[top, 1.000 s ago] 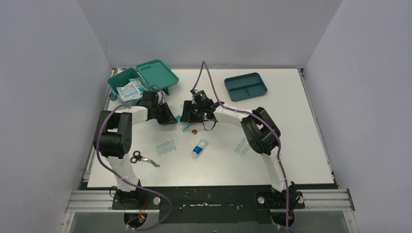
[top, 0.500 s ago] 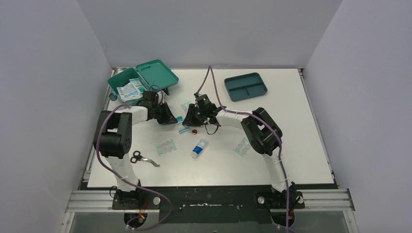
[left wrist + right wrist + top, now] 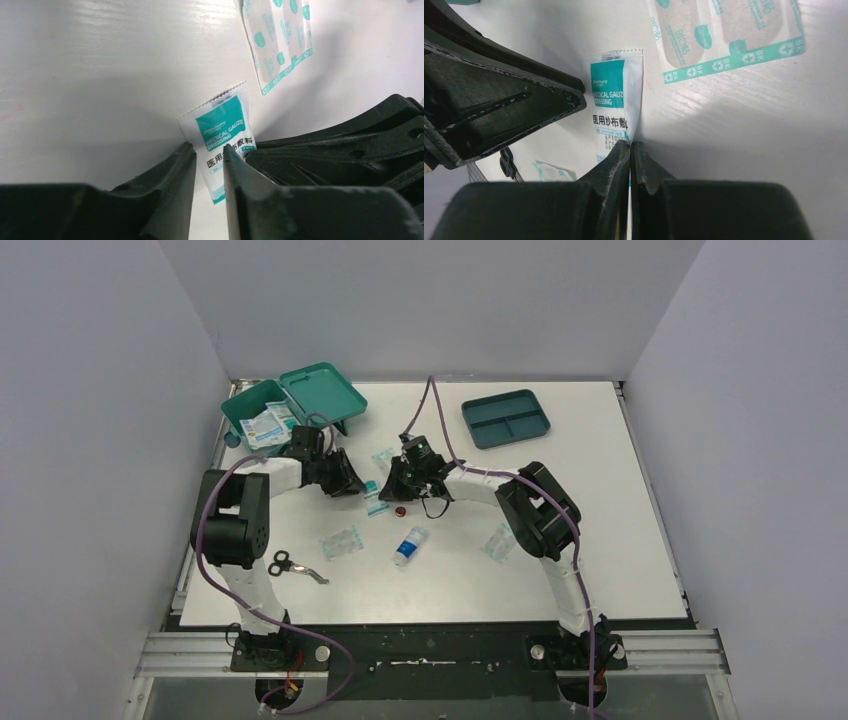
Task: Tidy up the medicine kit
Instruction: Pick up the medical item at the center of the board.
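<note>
The medicine kit [image 3: 252, 405], a teal box with its lid [image 3: 323, 393] swung open, stands at the back left with white packets inside. Between the two arms lies a white-and-teal gauze dressing packet [image 3: 373, 499] [image 3: 222, 131] [image 3: 613, 112]. My right gripper [image 3: 393, 486] [image 3: 630, 145] is shut on that packet's edge. My left gripper [image 3: 349, 483] [image 3: 208, 149] faces it from the other side. Its jaws stand slightly apart, the packet's other end lies in the gap, and the fingers [image 3: 187, 160] do not press it.
A plaster strip [image 3: 383, 457] [image 3: 277, 42] [image 3: 729, 35] lies just beyond the packet. A small red-brown cap [image 3: 401, 510], a white bottle [image 3: 409, 545], two clear packets [image 3: 340, 542] [image 3: 497, 542] and scissors [image 3: 292, 566] lie nearer. A dark divided tray [image 3: 506, 418] sits back right.
My right gripper closed on the gauze packet's edge. My left gripper's jaws, shut before, have parted a little.
</note>
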Robot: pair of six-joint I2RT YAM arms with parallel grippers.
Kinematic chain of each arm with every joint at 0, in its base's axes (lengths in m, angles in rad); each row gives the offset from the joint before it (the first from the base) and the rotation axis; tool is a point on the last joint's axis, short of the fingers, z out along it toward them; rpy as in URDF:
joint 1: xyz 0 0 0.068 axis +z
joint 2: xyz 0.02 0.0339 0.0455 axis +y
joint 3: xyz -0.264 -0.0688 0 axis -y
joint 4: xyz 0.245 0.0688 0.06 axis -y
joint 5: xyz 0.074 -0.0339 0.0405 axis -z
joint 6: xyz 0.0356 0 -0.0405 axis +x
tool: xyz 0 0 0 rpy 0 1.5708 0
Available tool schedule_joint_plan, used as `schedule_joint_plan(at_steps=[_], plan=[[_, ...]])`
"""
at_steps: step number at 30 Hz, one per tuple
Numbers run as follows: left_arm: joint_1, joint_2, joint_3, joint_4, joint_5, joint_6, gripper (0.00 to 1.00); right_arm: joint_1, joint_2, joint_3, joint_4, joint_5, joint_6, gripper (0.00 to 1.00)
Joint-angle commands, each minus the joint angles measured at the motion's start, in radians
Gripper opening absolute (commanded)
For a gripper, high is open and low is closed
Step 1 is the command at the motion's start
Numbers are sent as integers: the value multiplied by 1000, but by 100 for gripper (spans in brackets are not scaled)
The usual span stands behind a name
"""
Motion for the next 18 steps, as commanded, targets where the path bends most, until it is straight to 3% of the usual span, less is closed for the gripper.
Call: schedule_joint_plan(at_steps=[1,9,18], plan=[[54,-70,45,-92,-37,36,31,-12,-47,-1,57,-13,-19,0],[96,-234,23,-106,86,61,56,-40,-134,-75,191,-75,58,0],[102,-349,-49,-47,213,21,61,-63,-242,-154,258,-111,120,0]])
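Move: Pinched already in the right fingers, the gauze dressing has its middle about 2 cm to that hand's left, just below it; seen from the left hand, the dressing lies some 3 cm to the right and 2 cm back. From the right hand, the bandage strip sheet is about 8 cm ahead and 1 cm right, the small brown cap 4 cm back and 4 cm right, and the green box roughly 17 cm ahead and 24 cm left. Keeping its shut grip on the dressing, the right hand rises about 5 cm, slowly at first, easing slightly to the right and tipping its fingers up some 10 degrees. The left hand, already loosening, opens wide and backs off, first leftward from the packet, then steeply up about 10 cm, tilting its fingers upward and drifting a little back right. ##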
